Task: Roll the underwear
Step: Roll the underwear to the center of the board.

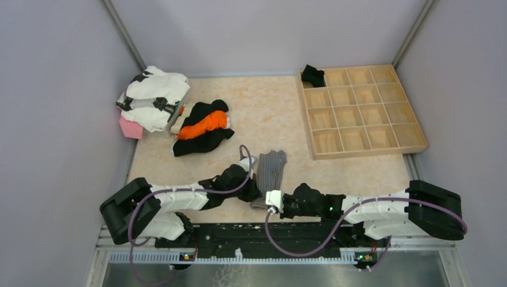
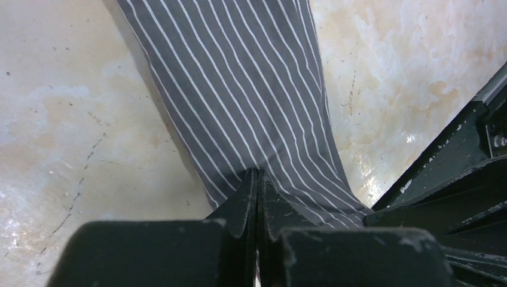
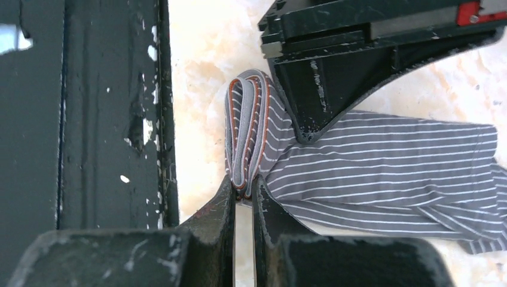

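The grey striped underwear [image 1: 271,166] lies flat on the table just beyond both grippers, its near end bunched between them. In the left wrist view my left gripper [image 2: 257,173] is shut, pinching an edge of the striped cloth [image 2: 239,89]. My right gripper [image 3: 244,183] is shut on the folded waistband [image 3: 245,131], which has orange trim, and the striped fabric [image 3: 382,161] stretches away to the right. From above, the left gripper [image 1: 254,191] and right gripper [image 1: 265,202] sit close together at the garment's near end. A black underwear [image 1: 312,75] lies in the tray's far left compartment.
A wooden compartment tray [image 1: 382,139] stands at the back right. A black and orange garment [image 1: 203,127], a white and black pile [image 1: 152,94] and a pink block [image 1: 130,127] lie at the back left. The black rail [image 1: 251,234] runs along the near edge.
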`<state>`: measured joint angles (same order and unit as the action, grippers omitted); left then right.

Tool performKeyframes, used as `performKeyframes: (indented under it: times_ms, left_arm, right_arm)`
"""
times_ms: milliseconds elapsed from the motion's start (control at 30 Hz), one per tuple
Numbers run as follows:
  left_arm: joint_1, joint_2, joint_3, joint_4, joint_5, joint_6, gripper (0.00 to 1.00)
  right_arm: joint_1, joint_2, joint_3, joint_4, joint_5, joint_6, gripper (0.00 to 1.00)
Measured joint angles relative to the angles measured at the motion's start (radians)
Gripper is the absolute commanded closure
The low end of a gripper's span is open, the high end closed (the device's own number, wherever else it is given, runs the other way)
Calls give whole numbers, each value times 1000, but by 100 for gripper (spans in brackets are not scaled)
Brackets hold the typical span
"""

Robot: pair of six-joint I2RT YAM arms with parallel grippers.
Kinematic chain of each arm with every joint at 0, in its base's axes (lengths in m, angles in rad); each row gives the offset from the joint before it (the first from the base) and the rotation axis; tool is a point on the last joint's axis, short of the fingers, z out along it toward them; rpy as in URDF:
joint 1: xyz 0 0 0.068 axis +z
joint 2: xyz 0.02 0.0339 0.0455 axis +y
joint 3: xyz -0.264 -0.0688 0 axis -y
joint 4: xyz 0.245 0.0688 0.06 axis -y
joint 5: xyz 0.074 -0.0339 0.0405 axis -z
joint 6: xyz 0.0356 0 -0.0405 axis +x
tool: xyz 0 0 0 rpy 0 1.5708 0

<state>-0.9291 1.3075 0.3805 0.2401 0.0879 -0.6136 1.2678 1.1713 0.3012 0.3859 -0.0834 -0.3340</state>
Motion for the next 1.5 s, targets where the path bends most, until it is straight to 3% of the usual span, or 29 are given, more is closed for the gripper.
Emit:
performKeyframes:
  times_ms: [400,667,967,1500]
  left_arm:
    - [0,0,-12,22,17,0,100]
    - [0,-49,19,-52,28,1,100]
    - [0,-192,116,-153,-18,30,100]
    - [0,-252,61,-187,11,84,100]
  right_arm:
    - [-11,5,-35,43,49,326,100]
    - [-158,58,-7,-6,-44,518,100]
    - [-279,175,98,-91,-200,610,100]
    - [-397,263,168,-164,-281,804,100]
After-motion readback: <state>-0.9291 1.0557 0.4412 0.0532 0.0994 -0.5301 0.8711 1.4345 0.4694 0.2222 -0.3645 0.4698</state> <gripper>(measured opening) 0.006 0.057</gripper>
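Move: The underwear's rolled near end is in the right fingers, its middle about 2 cm to their left. The flat striped strip it goes onto centres roughly 10 cm ahead of the right hand, 1 cm to its right and 3 cm lower. From the left hand, whose shut fingertips rest on the strip, the roll lies about 4 cm back, 1 cm right and slightly higher; the strip's middle is some 6 cm ahead and 4 cm right. The underwear's roll, still pinched by the right hand, is turned over forward and set down on the strip: the right wrist rolls top-forward some 60 degrees while the hand goes about 5 cm forward and 3 cm down. The left's shut fingertips first stay on the cloth ahead of the roll, then lift off about 8 cm to clear its way, sinking slightly at the end. ##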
